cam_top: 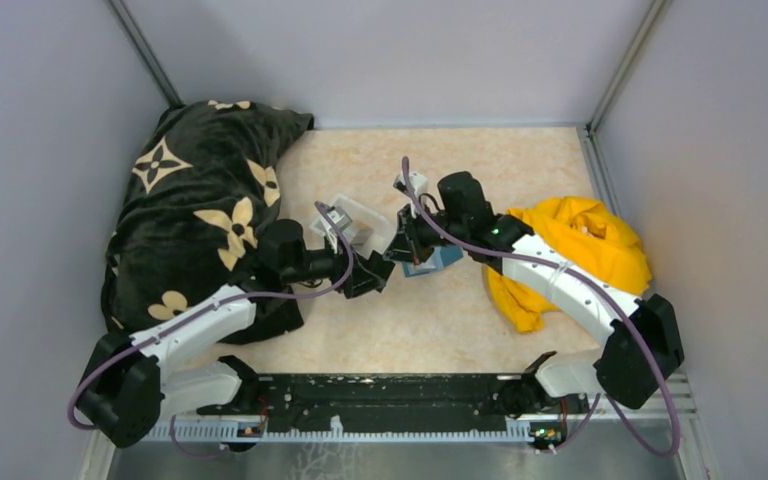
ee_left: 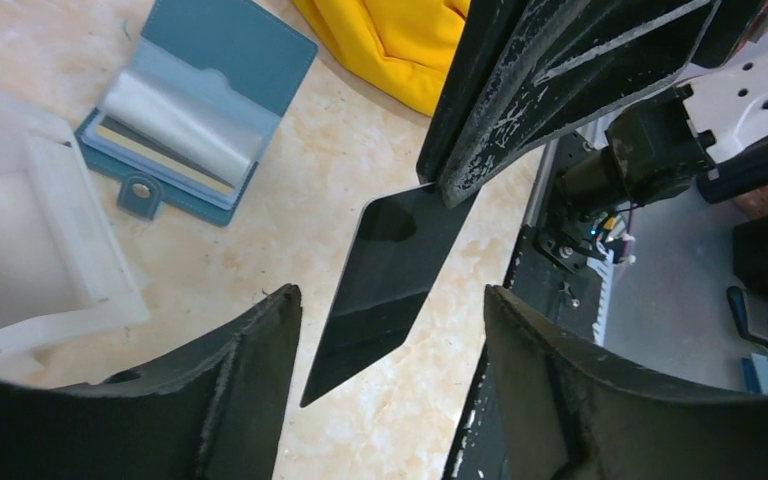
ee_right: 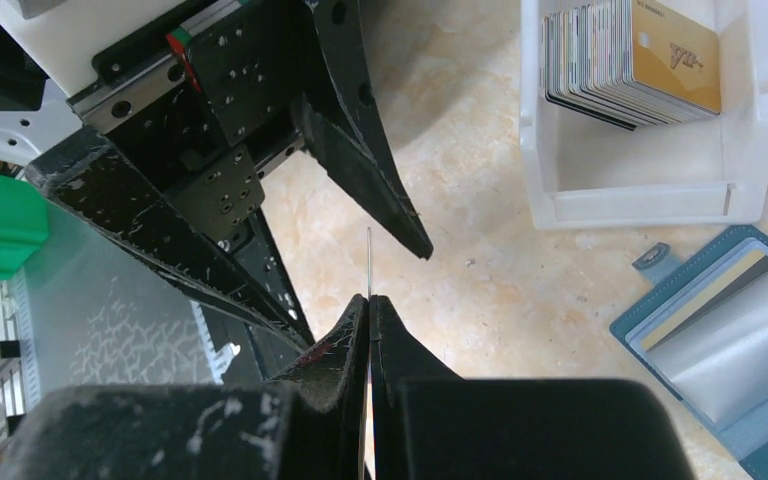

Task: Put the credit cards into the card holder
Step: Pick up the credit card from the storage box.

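My right gripper (ee_right: 369,300) is shut on a dark credit card (ee_left: 390,270), which hangs above the table and shows edge-on (ee_right: 368,260) in the right wrist view. My left gripper (ee_left: 390,292) is open, one finger on each side of that card's free end, with a gap on both sides. The two grippers meet at mid-table (cam_top: 388,268). The teal card holder (ee_left: 230,50) lies open flat beside them, clear sleeves up, one tan card inside (ee_right: 730,350). More credit cards (ee_right: 630,60) stand stacked in a white tray (ee_right: 650,190).
A black blanket with cream flowers (cam_top: 200,210) covers the left of the table. A yellow cloth (cam_top: 580,250) lies at the right, under the right arm. The white tray (cam_top: 360,215) sits just behind the left gripper. The black base rail (cam_top: 390,400) runs along the near edge.
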Controlling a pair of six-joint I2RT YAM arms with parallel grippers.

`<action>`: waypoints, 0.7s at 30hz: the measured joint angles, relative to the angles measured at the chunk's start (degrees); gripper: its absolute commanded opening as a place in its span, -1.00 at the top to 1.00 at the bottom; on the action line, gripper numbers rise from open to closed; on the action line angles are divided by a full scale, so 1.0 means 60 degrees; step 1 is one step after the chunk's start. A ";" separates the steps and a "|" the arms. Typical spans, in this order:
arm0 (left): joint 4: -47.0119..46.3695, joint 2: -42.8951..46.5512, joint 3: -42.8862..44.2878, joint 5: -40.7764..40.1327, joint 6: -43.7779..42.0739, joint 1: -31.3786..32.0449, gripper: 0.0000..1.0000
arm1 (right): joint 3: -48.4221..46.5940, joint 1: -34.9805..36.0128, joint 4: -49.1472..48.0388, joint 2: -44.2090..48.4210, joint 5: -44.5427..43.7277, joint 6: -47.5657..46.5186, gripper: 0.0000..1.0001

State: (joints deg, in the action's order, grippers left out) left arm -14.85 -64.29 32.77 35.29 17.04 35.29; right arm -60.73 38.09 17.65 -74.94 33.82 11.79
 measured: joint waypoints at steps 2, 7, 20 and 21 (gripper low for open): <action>0.0033 -0.0062 0.0036 0.0175 -0.0004 -0.0007 -0.13 | 0.0000 -0.0051 -0.0047 0.0000 0.0066 0.0007 1.00; 0.0047 -0.0091 0.0055 0.0459 -0.0036 -0.0055 0.42 | 0.0000 -0.0197 -0.0117 -0.0007 0.0291 0.0040 1.00; -0.0062 -0.0386 0.0124 0.0557 0.0135 -0.0175 1.00 | 0.0117 -0.0565 -0.0382 -0.0270 0.0503 0.0080 0.24; -0.0091 -0.0386 0.0113 0.0375 0.0197 -0.0175 1.00 | 0.0149 -0.0576 -0.0426 -0.0270 0.0372 0.0069 0.18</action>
State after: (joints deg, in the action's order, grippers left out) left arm -15.40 -66.61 33.45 37.54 18.22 34.24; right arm -59.83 34.63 15.09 -76.55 36.05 12.21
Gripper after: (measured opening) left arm 0.009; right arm 0.314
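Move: The credit card, its far end pinched in the right hand, has its middle about 1 cm ahead, 2 cm right and 2 cm above the left hand point, and about 3 cm back, 3 cm left and 2 cm below the right. From the left hand, the storage box lies roughly 9 cm ahead and 4 cm left, the open card holder about 4 cm ahead and 13 cm right, both some 16 cm below. The left fingers close from wide open to shut on the near end of the credit card, pinching it while that hand stays almost in place. Once they have shut, the right fingers open about a third of the way; the right hand eases some 2 cm forward, away from the left hand, rising barely and then sinking slightly. ##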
